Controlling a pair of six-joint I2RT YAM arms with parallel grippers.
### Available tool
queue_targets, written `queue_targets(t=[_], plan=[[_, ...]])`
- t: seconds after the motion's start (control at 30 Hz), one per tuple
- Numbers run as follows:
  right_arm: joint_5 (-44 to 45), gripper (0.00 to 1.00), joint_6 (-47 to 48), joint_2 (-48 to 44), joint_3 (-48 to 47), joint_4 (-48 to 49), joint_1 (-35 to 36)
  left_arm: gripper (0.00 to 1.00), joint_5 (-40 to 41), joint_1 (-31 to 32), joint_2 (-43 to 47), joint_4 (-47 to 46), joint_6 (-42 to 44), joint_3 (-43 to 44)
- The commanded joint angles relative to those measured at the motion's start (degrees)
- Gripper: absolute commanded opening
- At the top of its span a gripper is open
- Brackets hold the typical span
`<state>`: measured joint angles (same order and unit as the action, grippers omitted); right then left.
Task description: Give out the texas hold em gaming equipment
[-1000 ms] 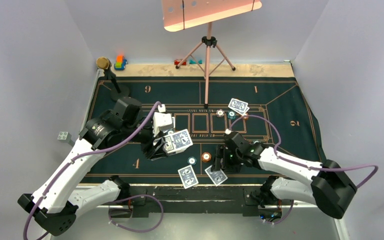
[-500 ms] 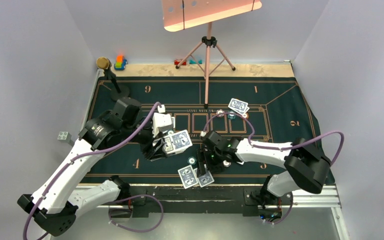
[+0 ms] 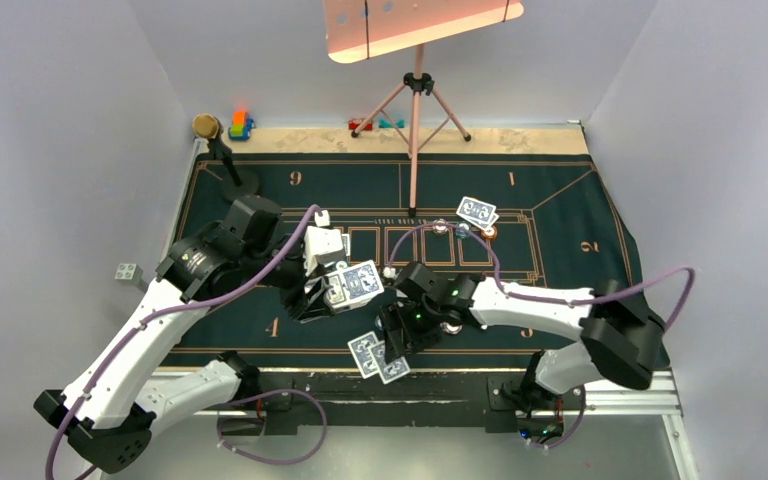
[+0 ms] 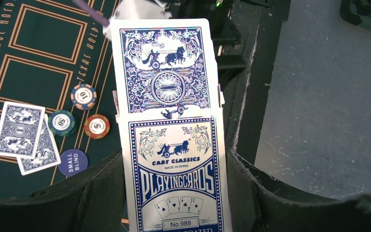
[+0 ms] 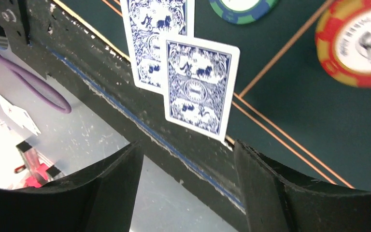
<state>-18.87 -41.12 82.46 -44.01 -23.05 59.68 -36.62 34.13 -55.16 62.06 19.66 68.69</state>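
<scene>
My left gripper (image 4: 174, 193) is shut on a blue-and-white playing card box (image 4: 176, 169), with a blue-backed card (image 4: 162, 65) sticking out of its top. In the top view this gripper (image 3: 345, 290) hangs over the mat's left half. My right gripper (image 5: 188, 188) is open and holds nothing, low over the mat's near edge. Just beyond its fingers lie two overlapping blue-backed cards (image 5: 200, 92), seen from above as the card pair (image 3: 380, 358). A teal chip (image 5: 241, 7) and an orange chip (image 5: 357, 43) lie close by. Two more cards (image 4: 19, 129), three chips (image 4: 83, 96) and a dark blue disc (image 4: 72, 162) lie farther out.
The green felt mat (image 3: 580, 200) covers the table. A pink tripod (image 3: 416, 130) stands at its far middle and a gold-topped black stand (image 3: 222, 150) at the far left, beside toy blocks (image 3: 240, 125). A black rail (image 3: 410, 385) runs along the near edge.
My right arm has swept left along the near edge. The right-hand card slid left with it and now overlaps the other card. The left arm and its box have stayed put.
</scene>
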Motion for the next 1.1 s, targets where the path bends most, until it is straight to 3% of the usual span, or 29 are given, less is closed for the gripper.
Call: queue_targets(t=[0.0, 0.2, 0.43, 0.53, 0.77, 1.07], plan=[[7.47, 0.75, 3.75, -9.66, -7.47, -12.01, -0.42, 0.00, -0.51, -0.34, 0.95, -0.72, 0.59, 2.24], [12.73, 0.80, 6.30, -17.16, -19.27, -23.98, -6.06, 0.00, -1.05, -0.34, 0.77, -1.05, 0.36, 2.49], [8.41, 0.86, 9.53, -21.39, -27.29, -27.88, -13.99, 0.00, -1.08, -0.34, 0.93, -0.85, 0.29, 2.60], [3.64, 0.91, 8.93, -22.61, -28.96, -23.55, -14.24, 0.00, -1.27, -0.31, 1.00, -0.99, 0.21, 2.29], [-9.41, 0.96, 2.18, -18.46, -24.25, -3.47, -14.17, 0.00, -1.62, -0.31, 0.73, -1.14, 0.10, 2.88], [-10.62, 0.98, 0.68, -10.15, -24.60, 2.94, -12.40, 0.00, -1.58, -0.37, 0.64, -1.06, 0.13, 3.06]])
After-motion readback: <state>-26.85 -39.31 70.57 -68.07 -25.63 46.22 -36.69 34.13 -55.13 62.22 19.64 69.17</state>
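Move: The playing cards sticking out of the box, my next goal, lie from my right hand about 7 cm ahead, 6 cm left and 15 cm above; from my left hand, which holds the box, they are some 8 cm right, 1 cm ahead and 5 cm below. The freshly laid card is about 1 cm back, 1 cm left and 4 cm below my right hand; its partner is level, 6 cm left. The green chip lies 7 cm ahead and 2 cm left, down on the table. My right hand leaves the freshly laid card and climbs steeply, about 25 cm up and 9 cm forward, drifting some 5 cm right on the way, then swings back some 8 cm left and starts to sink over the exposed cards. The wrist rolls roughly 30 degrees so the fingers aim more leftward at the cards, and they spread almost fully. My left hand keeps holding the box still. ##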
